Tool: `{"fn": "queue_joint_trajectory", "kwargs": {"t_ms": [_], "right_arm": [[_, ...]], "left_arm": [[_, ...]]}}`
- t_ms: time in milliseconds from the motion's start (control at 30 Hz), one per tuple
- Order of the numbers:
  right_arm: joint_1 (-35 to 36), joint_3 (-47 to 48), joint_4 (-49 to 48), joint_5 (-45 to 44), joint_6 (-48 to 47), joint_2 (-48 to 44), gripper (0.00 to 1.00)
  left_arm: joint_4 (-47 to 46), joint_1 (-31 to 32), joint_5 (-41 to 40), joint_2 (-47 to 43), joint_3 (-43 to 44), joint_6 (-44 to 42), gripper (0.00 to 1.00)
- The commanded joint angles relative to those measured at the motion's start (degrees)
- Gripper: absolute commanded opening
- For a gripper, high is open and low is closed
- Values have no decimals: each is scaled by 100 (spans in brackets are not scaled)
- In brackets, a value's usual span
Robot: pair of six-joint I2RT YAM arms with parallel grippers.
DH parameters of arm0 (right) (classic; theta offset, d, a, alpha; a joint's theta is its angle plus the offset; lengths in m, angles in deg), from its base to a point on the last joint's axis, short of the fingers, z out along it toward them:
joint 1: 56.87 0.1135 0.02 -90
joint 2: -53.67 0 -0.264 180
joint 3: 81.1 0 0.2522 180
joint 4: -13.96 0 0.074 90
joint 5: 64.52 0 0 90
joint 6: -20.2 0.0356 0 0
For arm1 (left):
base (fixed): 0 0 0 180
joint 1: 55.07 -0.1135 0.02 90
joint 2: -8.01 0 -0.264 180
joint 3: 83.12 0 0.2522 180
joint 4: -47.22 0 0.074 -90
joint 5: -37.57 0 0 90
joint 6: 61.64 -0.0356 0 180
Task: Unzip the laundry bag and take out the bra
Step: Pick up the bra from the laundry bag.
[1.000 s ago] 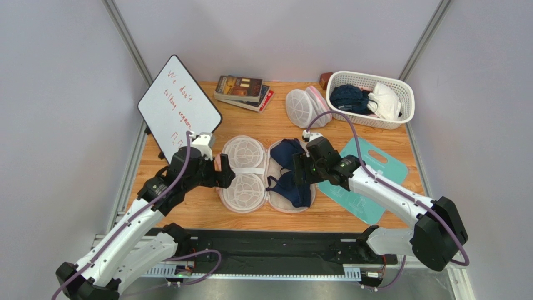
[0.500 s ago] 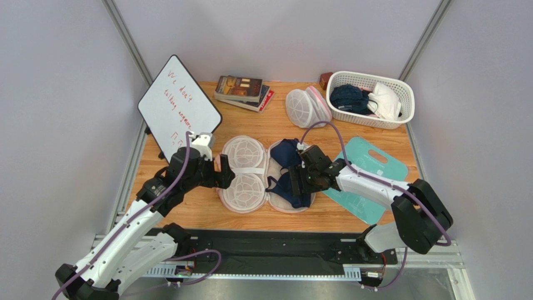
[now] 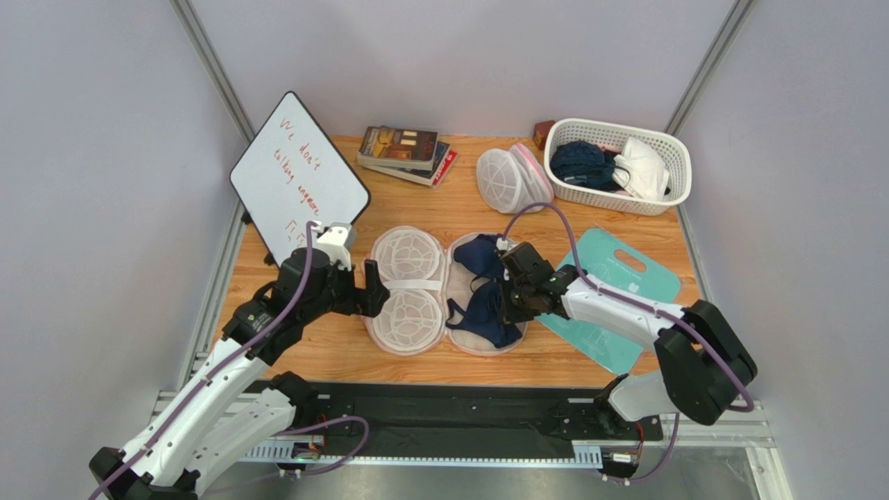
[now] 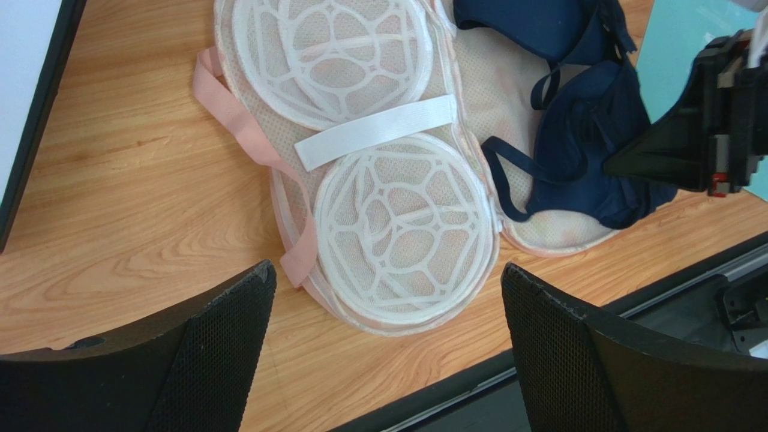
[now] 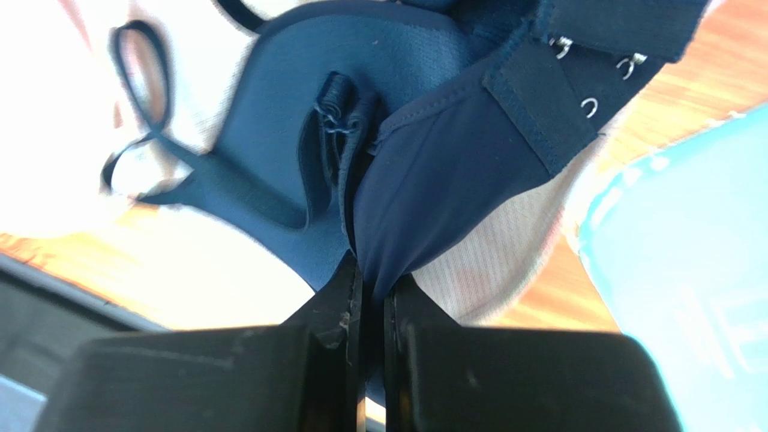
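The laundry bag [image 3: 407, 286] lies unzipped and spread flat on the wooden table, its white lattice cups [image 4: 397, 216] facing up on the left half. The navy bra [image 3: 482, 292] rests on the right half's mesh lining [image 5: 505, 270]. My right gripper [image 3: 508, 297] is down on the bra's right side and shut on a pinched fold of its navy fabric [image 5: 433, 180]; in the right wrist view the cloth runs between the closed right gripper [image 5: 371, 279]. My left gripper [image 3: 374, 286] hovers wide open at the bag's left edge, and the left wrist view shows the left gripper [image 4: 388, 274] holding nothing.
A teal board [image 3: 626, 281] lies under my right forearm. At the back are a white basket [image 3: 616, 201] of clothes, a white mesh dome bag [image 3: 509, 179], stacked books [image 3: 405, 153] and a tilted whiteboard [image 3: 297, 177]. A black rail runs along the table's near edge.
My right gripper came down and left onto the bra and closed on its fabric, bunching the cloth. The left arm has hardly moved and stays open.
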Motion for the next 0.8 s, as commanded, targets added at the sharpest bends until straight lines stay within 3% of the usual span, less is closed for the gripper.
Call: {"fn": "queue_joint_trajectory", "kwargs": {"t_ms": [0,333,500,600,767], "right_arm": [[0,667,555,-220,-156,-711,0],[-325,2617,2032,-871,-859,-1740,0],[-1220,3532,2366,-740,-1272,-1837,0],[-2002,4164,2446,-215,-1510,-1662,0],[-3126,5210,2428,428,-1800,-872,0]], "left_arm": [[95,-37,42,-76,147,-200,100],[131,-37,-28,-103,200,-367,100],[139,-37,-125,-85,279,-454,100],[130,-46,-177,-68,322,-578,100],[122,-46,-309,-103,305,-692,100]]}}
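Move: Far out and to the right of the right hand, about 27 cm ahead and 18 cm over, stands the white basket, its middle a touch higher than that hand. The fingers are already shut on the blue bra, whose middle lies about 3 cm ahead and 3 cm left at the same height. The teal board lies 2 cm ahead and 17 cm right; the round mesh bag is 24 cm straight ahead. From the idle left hand the basket is roughly 27 cm ahead, 43 cm right and 15 cm down. Keeping its pinch on the bra, the right hand hoists it fast off the open laundry bag, climbing about 30 cm. At first it goes nearly straight up with a little forward; from halfway it also swings right, ending some 10 cm farther forward and 10 cm to the right, level-wise nearer the basket. The wrist tips the fingers up and outward by some 35 degrees and turns slightly clockwise. ##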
